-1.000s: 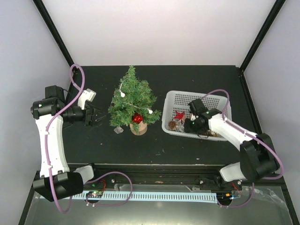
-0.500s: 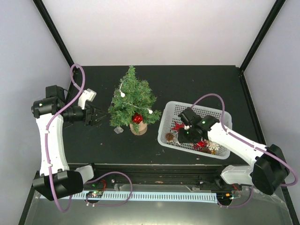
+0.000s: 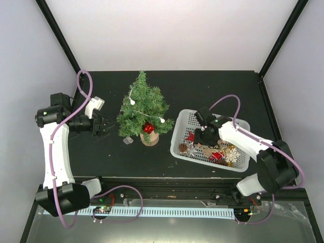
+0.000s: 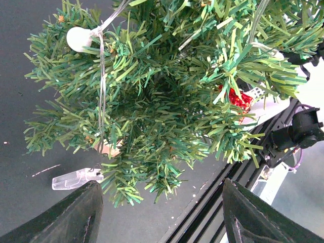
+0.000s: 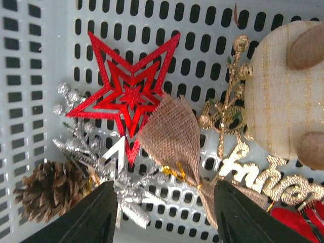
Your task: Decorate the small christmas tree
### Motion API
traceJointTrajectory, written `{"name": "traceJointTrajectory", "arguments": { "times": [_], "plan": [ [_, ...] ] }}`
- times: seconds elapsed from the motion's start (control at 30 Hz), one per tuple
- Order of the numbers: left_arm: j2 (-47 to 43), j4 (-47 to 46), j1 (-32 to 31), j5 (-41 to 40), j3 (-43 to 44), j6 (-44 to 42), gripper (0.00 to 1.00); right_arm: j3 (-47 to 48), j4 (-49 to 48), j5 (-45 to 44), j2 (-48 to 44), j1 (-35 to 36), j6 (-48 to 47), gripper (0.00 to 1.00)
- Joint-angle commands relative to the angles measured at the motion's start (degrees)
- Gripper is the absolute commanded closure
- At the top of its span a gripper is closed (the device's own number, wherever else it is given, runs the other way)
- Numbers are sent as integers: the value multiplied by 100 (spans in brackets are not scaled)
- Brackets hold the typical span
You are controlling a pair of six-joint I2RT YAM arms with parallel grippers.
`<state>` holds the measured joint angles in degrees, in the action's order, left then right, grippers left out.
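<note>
The small christmas tree (image 3: 143, 107) stands upright on its tan stump (image 3: 150, 139), with a white-bulb light string and a red ornament (image 3: 148, 127) on it. My left gripper (image 3: 104, 125) is open just left of the tree's lower branches, holding nothing. In the left wrist view the tree (image 4: 167, 101) fills the frame above the left gripper (image 4: 159, 202). My right gripper (image 3: 200, 139) is open inside the white basket (image 3: 177, 136). In the right wrist view the right gripper (image 5: 163, 202) hovers over a burlap bow (image 5: 174, 136), a red star (image 5: 129, 96) and a silver sprig (image 5: 116, 177).
The basket also holds a pine cone (image 5: 48, 190), gold lettering (image 5: 268, 177) and a cream fabric ornament (image 5: 286, 106). A clear plastic piece (image 4: 76, 178) lies on the black table by the stump. A black rail (image 3: 167, 185) runs along the near edge.
The basket has slid toward the near edge and turned a little. My right gripper has opened wider and ended up close to where it was. The left arm has barely moved.
</note>
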<state>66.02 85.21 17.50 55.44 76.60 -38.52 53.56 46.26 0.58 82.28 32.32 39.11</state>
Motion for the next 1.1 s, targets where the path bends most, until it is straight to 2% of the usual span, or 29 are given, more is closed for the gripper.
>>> {"name": "traceJointTrajectory", "arguments": {
  "times": [0.0,0.3,0.47,0.83,1.07],
  "plan": [
    [21,-82,-9,-24,-14,-67,34,166,-355,148,251,-162,-103,47],
    [131,-150,-9,-42,44,-9,34,-129,-760,523,611,-249,-35,51],
    [197,-222,-9,-41,100,62,34,-271,-957,665,733,-267,9,56],
    [223,-251,-9,-24,94,108,34,-216,-1089,537,680,-539,11,93],
    [233,-261,-9,-24,168,135,34,121,-700,101,264,-675,-140,99]
  ]
}}
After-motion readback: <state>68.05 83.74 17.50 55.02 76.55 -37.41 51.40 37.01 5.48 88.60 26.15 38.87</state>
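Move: The burlap bow lies some 3 cm ahead of the right hand and roughly 4 cm below it, neither left nor right. Around it in the basket: the red star, about 5 cm ahead and 2 cm left of the hand; the silver sprig, 1 cm ahead and 4 left; the gold sprig, 5 ahead and 3 right. From the left hand the bow is about 38 cm right, 4 ahead and 26 below. The burlap bow's star-side edge is what the right fingers shut on: the hand sinks about 4 cm into the basket, easing forward and slightly left, then closes from half open to fully shut at the bottom. While closing it swings forward and some 1.5 cm right, away from the star, and begins to rise. ##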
